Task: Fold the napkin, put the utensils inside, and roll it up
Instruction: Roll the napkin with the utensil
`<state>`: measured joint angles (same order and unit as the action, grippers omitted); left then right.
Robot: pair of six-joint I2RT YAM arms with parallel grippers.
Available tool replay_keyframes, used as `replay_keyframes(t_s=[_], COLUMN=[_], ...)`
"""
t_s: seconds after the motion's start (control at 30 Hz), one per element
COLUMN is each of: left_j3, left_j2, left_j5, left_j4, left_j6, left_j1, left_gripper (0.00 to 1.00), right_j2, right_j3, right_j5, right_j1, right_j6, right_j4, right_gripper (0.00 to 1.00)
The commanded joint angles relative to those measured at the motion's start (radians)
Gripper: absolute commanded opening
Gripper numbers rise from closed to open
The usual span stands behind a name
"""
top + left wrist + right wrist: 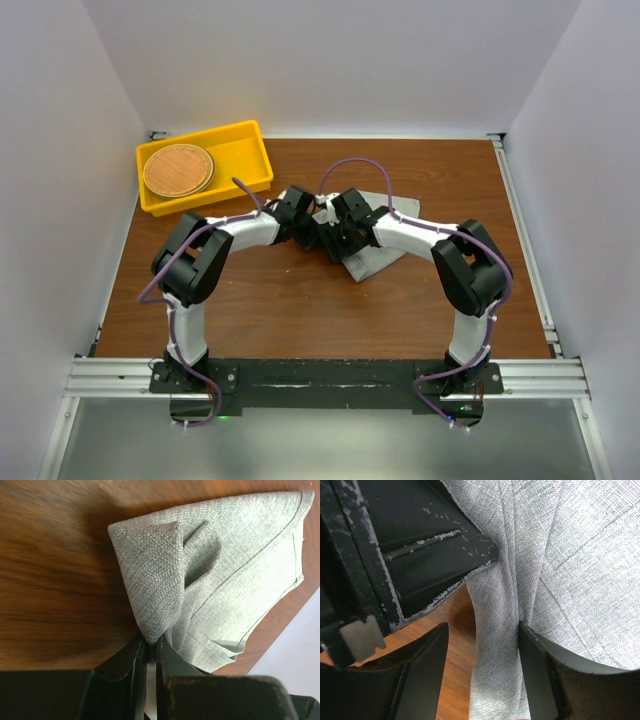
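Observation:
The grey napkin (375,257) lies bunched on the brown table at the centre, partly under both grippers. My left gripper (308,224) is shut on a raised fold of the napkin (165,575); in the left wrist view its jaws (148,650) pinch the cloth's tip. My right gripper (338,234) is open, and a ridge of napkin (495,645) stands between its fingers (422,672), touching the right one. No utensils show in any view.
A yellow tray (250,150) stands at the back left of the table and holds a round brown woven disc (177,170). The left gripper's black body (420,545) is close to the left of the right gripper. White walls enclose the table.

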<state>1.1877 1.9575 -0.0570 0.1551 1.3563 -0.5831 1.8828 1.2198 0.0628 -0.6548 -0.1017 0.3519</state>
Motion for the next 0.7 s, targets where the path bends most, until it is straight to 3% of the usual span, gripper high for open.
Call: replay_keyframes(t_s=[0.0, 0.17, 0.2, 0.33, 0.47, 0.67], left_j3=[0.026, 0.047, 0.049, 0.047, 0.052, 0.084], left_j2=[-0.043, -0.043, -0.043, -0.055, -0.068, -0.085], left_j5=[-0.015, -0.012, -0.010, -0.004, -0.003, -0.020], left_j4=[0.075, 0.115, 0.126, 0.133, 0.146, 0.146], left_j6=[0.023, 0.012, 0.010, -0.006, -0.034, -0.147], left_j1=[-0.009, -0.009, -0.009, -0.009, -0.007, -0.004], left_gripper=[0.00, 0.00, 0.00, 0.00, 0.00, 0.00], right_j2=[0.013, -0.008, 0.002, 0.013, -0.001, -0.011], right_j3=[-0.054, -0.111, -0.124, -0.169, -0.244, -0.353], right_j5=[-0.092, -0.133, -0.132, -0.066, 0.054, 0.366], right_j1=[-0.011, -0.012, -0.008, 0.001, 0.032, 0.148], right_j6=[-0.088, -0.157, -0.173, -0.225, -0.277, -0.348], right_j4=[-0.071, -0.106, -0.111, -0.152, -0.232, -0.381], right_gripper=[0.55, 0.29, 0.17, 0.00, 0.00, 0.00])
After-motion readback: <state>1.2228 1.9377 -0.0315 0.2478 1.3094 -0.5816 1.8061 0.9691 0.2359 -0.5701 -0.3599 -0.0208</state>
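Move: The napkin's rolled edge lies right between the right hand's open fingers, barely 1 cm under the hand point. From there the spread part of the napkin is centred some 7 cm to the right and 5 cm farther out, 2 cm lower; its near corner is about 6 cm back and 3 cm right, also 2 cm lower. From the left hand, still pinching the far end of the roll, the place to be gripped is roughly 4 cm back and 4 cm right. The napkin's rolled edge is pinched as the right fingers close on it from both sides, the hand staying practically in place. Keeping that grip, the right wrist then rolls some 20 degrees so the hand's body leans over to the right above the fingertips, with about 10 degrees of clockwise turn. The left fingers keep hold of the far end. ##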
